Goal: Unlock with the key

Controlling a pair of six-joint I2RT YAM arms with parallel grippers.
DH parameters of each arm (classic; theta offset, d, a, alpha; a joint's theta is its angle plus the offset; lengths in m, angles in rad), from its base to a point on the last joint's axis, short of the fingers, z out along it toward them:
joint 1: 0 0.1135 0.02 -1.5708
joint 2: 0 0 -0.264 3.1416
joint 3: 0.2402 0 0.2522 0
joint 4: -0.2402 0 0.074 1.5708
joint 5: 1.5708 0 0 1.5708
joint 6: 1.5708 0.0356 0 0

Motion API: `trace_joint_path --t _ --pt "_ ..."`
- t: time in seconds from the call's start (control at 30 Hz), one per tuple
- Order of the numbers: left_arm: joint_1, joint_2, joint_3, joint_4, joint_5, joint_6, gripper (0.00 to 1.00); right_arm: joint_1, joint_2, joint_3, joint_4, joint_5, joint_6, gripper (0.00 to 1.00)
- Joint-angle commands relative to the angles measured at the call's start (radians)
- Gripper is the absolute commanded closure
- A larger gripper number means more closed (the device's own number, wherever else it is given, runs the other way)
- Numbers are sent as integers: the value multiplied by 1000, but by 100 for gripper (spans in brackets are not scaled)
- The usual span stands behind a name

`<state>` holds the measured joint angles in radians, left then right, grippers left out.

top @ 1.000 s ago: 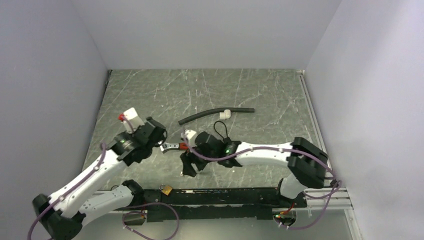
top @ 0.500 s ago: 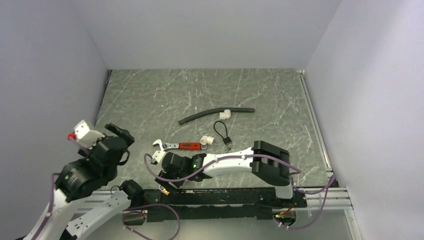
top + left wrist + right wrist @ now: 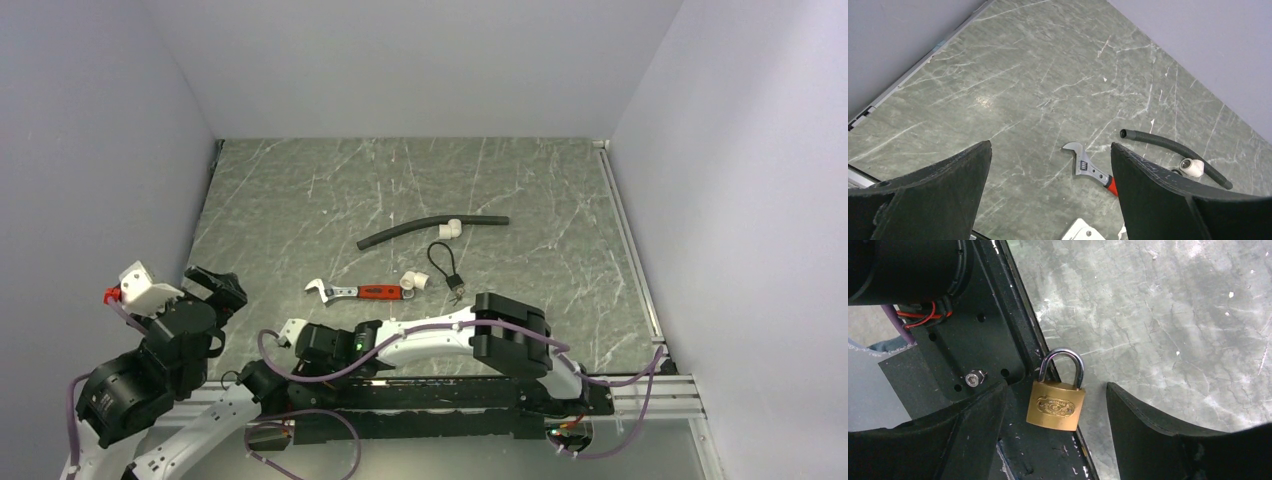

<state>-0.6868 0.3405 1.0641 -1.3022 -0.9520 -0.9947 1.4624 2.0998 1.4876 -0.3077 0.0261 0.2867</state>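
The brass padlock (image 3: 1057, 402) lies with its shackle closed on the black base rail (image 3: 1043, 455), at the table's near edge. My right gripper (image 3: 1057, 390) stands open around it, a finger on each side and neither touching. From above, the right gripper (image 3: 312, 352) is low at the near edge and covers the padlock. A tiny silvery key (image 3: 456, 292) seems to lie at the end of a black cord loop (image 3: 441, 260), right of centre. My left gripper (image 3: 222, 287) is at the near left, open and empty. In its wrist view the left gripper (image 3: 1049, 147) is raised above the table.
A red-handled wrench (image 3: 358, 292) lies mid-table, also the wrench (image 3: 1088, 170) in the left wrist view. Behind it are a black hose (image 3: 430, 228) and two white fittings (image 3: 451, 229) (image 3: 415, 281). Grey walls close the left, back and right sides.
The right arm has swung from the wrench leftward and back to the near edge, over the padlock. The left arm has pulled back to the near-left corner. Both grippers stay open.
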Motion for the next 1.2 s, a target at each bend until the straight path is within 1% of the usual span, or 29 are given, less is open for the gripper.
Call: trace_joint_path --t 0.0,0.1,0.23,0.37,0.43,0.53,0.57,0.67,0.9,1.03,1.17 --pt "-3 23 7 -1 -14 20 6 7 15 49 -66 54 -4 27" --pt "-2 19 0 12 -12 31 6 9 15 49 -92 81 8 31" --pt "-3 13 -10 38 -11 57 6 23 20 75 -148 109 11 46" --pt "-2 20 -10 40 -10 60 7 45 37 110 -195 144 -1 56" --pt "-2 26 -10 37 -7 57 7 47 39 108 -203 164 2 65" --pt "-2 31 -12 40 -6 62 7 43 30 85 -185 190 6 73" --pt "-2 33 -12 41 -4 63 7 43 28 82 -182 198 5 77" --pt "-1 38 -13 44 0 68 7 35 17 79 -177 225 2 80" --pt "-1 57 -15 47 17 68 7 -22 -54 61 -169 305 -14 81" --pt "-2 69 -26 80 51 84 7 -76 -149 -4 -149 366 -18 81" --pt "-2 113 -54 151 132 123 7 -151 -320 -125 -74 379 -4 82"
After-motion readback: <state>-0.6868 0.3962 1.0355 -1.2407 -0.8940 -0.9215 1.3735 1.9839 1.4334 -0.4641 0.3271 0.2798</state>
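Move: The padlock lies at the table's near edge between the right hand's open fingers, about 1 cm to the right of the hand point and 1 cm below. From that hand, small keys lie some 10 cm ahead and 7 cm to the right. The wrench's middle is roughly 22 cm ahead and 6 cm to the right. From the left hand the padlock is about 9 cm back, 19 cm to the right and 26 cm below. Ease the right gripper some 1.5 cm to its right, tipping the fingers steeper, while closing them on both sides of the padlock's brass body. Keep that pinch and carry the padlock off the near edge, accelerating about 8 cm forward, then also right and up a little, towards the wrench, turning clockwise about 15 degrees. Late on, start the left hand, still open, a couple of centimetres right and forward. ##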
